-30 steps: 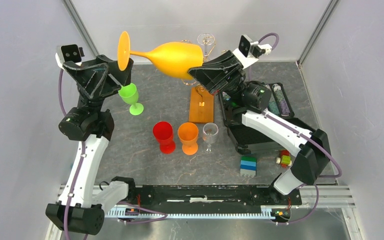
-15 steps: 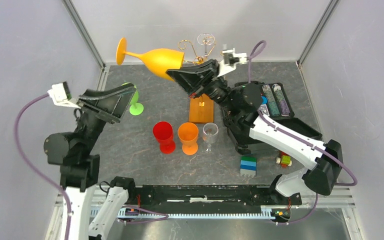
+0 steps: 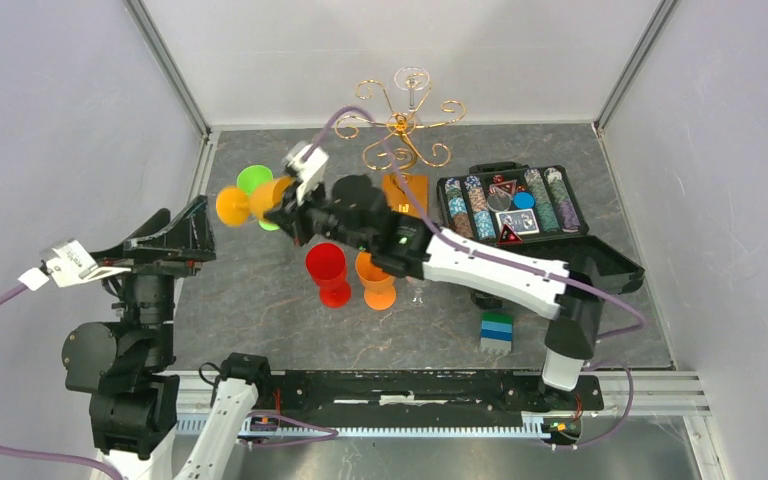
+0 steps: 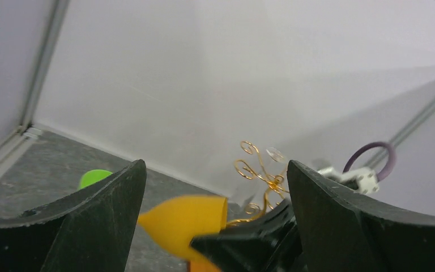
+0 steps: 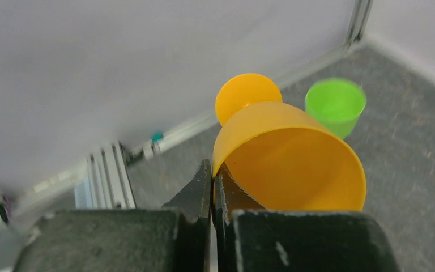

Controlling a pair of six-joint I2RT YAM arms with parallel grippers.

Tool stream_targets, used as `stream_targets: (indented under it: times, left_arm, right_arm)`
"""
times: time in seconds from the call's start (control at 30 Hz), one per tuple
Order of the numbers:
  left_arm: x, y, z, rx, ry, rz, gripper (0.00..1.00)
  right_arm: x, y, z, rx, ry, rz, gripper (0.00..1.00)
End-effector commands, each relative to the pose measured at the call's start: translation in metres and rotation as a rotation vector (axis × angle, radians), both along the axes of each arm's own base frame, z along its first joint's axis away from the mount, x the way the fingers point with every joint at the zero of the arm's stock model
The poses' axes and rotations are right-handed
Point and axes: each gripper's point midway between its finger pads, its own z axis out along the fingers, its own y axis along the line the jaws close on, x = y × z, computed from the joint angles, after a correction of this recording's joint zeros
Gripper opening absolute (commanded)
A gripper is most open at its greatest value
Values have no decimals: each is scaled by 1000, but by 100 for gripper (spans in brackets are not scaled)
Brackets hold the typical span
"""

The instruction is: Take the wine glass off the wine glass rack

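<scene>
A yellow wine glass (image 3: 260, 200) lies on its side in the air at the left. My right gripper (image 3: 295, 203) is shut on its rim, one finger inside the bowl and one outside (image 5: 212, 170). The glass's bowl (image 5: 289, 153) opens toward the right wrist camera, its foot beyond. The gold wire wine glass rack (image 3: 400, 125) stands at the back on its wooden base (image 3: 407, 188), apart from the held glass, with a clear glass (image 3: 412, 80) hanging at its far side. My left gripper (image 3: 198, 236) is open and empty, left of the yellow glass (image 4: 184, 224).
A green glass (image 3: 253, 179) stands just behind the held one. A red glass (image 3: 327, 272) and an orange glass (image 3: 375, 280) stand mid-table under the right arm. An open chip case (image 3: 505, 205) lies at the right, stacked blocks (image 3: 497, 332) in front of it.
The right arm swung the yellow glass down and left, away from the rack. The left gripper opened wide and drew back toward the near left.
</scene>
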Motion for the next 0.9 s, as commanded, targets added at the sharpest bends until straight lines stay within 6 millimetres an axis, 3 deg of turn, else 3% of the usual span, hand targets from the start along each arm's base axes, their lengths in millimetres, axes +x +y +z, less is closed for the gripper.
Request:
stream_targets:
  times: [0.0,0.1,0.27,0.53,0.87]
  left_arm:
    - [-11,34,-2,41,5,189,97]
    - [-16,39,0,29,-11,216,97]
    - [-21,48,2,17,-26,262,97]
    - [-23,53,1,15,-23,289,97]
    - [-25,54,6,11,-39,296,98]
  right_arm:
    - [-18,11,-59,-279,-20,10,0]
    - [-28,19,-94,-381,9,37,0]
    - [-41,25,-135,-511,34,72,0]
    - [-59,31,-173,-690,4,142,0]
    - [-75,42,-200,-773,-46,229,3]
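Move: The right hand holds the yellow wine glass by its rim, high up. The bare spot it is bound for lies about 6 cm back, 4 cm to its left and 38 cm below. The red glass stands some 2 cm back and 8 cm right, the orange one 3 cm back and 17 cm right, and the green one 13 cm ahead and 5 cm left, all roughly 30 cm below. From the idle left hand the spot is about 2 cm ahead, 5 cm right and 48 cm down. Still pinching the rim of the yellow wine glass, the right hand lowers it about 21 cm towards the bare spot left of the red glass, quickly at first and then slower, drawing back some 7 cm as well. Its fingers, level to begin with, tip down some 45 degrees to bring the foot under the bowl. The open, empty left hand backs off about 5 cm to the left, turning slightly counter-clockwise. ##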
